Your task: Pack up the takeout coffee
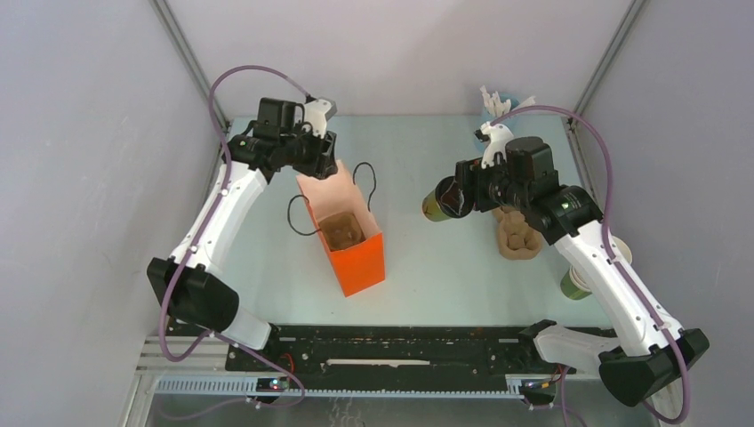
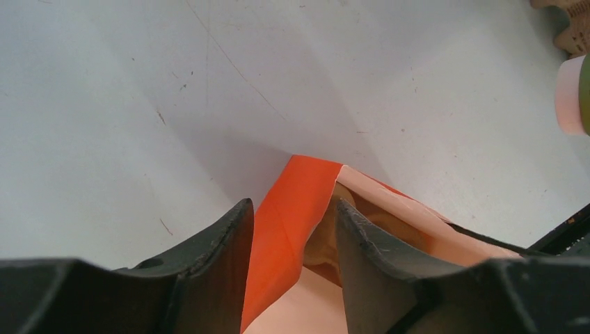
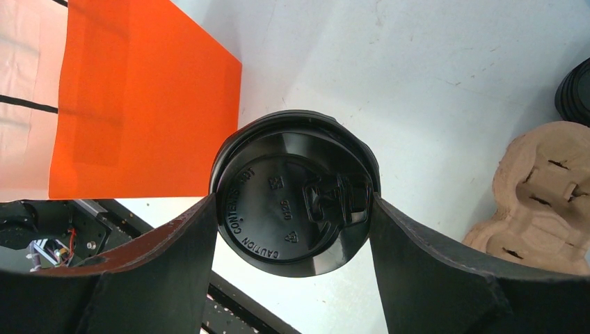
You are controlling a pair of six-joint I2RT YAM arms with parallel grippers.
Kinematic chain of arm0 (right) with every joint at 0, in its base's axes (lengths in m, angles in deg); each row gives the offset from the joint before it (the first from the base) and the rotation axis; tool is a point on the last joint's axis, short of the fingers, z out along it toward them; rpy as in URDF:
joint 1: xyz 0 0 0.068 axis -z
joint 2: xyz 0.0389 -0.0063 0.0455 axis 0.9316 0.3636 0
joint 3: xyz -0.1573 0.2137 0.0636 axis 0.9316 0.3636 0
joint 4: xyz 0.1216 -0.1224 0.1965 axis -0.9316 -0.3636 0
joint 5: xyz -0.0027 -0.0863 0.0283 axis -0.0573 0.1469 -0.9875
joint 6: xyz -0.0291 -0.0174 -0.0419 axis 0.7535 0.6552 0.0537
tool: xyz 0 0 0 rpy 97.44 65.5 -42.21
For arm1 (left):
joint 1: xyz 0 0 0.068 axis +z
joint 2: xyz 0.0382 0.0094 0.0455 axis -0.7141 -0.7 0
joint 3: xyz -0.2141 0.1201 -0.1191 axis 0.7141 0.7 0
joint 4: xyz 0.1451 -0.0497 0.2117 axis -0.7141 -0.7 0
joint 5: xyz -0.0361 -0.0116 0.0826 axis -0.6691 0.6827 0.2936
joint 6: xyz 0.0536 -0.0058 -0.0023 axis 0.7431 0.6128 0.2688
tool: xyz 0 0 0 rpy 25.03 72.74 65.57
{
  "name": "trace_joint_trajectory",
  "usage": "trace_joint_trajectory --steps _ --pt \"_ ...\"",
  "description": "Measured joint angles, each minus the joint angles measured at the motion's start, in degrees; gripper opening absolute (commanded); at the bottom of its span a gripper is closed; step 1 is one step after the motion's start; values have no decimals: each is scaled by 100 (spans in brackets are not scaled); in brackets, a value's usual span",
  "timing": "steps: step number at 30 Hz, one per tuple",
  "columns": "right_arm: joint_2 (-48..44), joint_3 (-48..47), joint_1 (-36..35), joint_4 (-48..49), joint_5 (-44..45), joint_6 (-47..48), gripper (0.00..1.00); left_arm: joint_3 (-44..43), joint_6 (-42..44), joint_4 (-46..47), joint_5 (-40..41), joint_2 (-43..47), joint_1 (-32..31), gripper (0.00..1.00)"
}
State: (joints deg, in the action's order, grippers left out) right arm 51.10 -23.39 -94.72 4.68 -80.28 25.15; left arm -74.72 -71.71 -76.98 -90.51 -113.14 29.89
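Note:
The takeout coffee [image 1: 437, 204], an olive-green cup with a black lid [image 3: 292, 202], is held to the right of the orange bag [image 1: 354, 249]. My right gripper [image 1: 455, 197] is shut on it, one finger on each side of the lid, and the cup is tilted with its lid facing the wrist. The bag stands open in the middle of the table with a brown insert at its bottom. My left gripper [image 1: 320, 165] is at the bag's far rim. In the left wrist view its fingers [image 2: 292, 205] straddle the orange wall [image 2: 278, 236] with a gap still showing.
A brown cardboard cup carrier [image 1: 518, 234] lies just right of the held cup. A lidless green cup [image 1: 576, 283] stands by the right arm. A pale blue cup of white sticks [image 1: 498, 102] is at the back. Black lids [image 3: 576, 90] are stacked near the carrier.

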Motion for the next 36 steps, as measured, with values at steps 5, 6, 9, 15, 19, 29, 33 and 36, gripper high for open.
trace_joint_trajectory --steps 5,6,9,15,19,29,33,36 --pt "-11 2 -4 -9 0 0 69 -2 4 17 15 -28 -59 38" --pt "-20 2 -4 -9 0 0 69 -2 2 17 17 -46 -85 37" --pt "-52 2 -4 -20 2 2 69 -2 2 17 52 -79 -164 31" --pt "-105 2 -11 -20 0 2 68 -4 17 42 192 -79 -278 9" --pt "-138 2 -26 -24 2 2 67 -4 13 122 407 -79 -354 0" --pt "-647 2 -44 -37 -7 28 63 -4 -623 798 1853 531 -643 0" --pt "-881 2 -212 -48 -22 142 62 739 -1056 1808 2465 1482 -1198 0" --pt "-1069 2 -448 -66 -57 273 61 1829 -1342 2634 2964 2396 -1676 0"
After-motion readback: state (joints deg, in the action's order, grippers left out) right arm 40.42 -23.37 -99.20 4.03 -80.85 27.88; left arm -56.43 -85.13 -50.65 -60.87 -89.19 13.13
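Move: At the bag's far rim, the left fingers straddle its panel; the orange bag's middle is about 8 cm back, 2 cm right and 10 cm below, with one cup holder already inside, 8 cm back, 2 cm right and 12 cm down. From the right hand, which already holds the lidded cup, the bag is some 23 cm left, 3 cm back and 8 cm lower; another cup holder lies about 13 cm right, 1 cm farther out and 20 cm below. Closing fully on the bag's far panel while easing a little over 1 cm right, the left hand pinches the paper, then lifts it about 10 cm, finally drawing back 4 cm, the fingers tipping up and turning counter-clockwise. The right hand keeps its grip on the cup and draws back and up, about 5 cm each way, tilting slightly upward. ##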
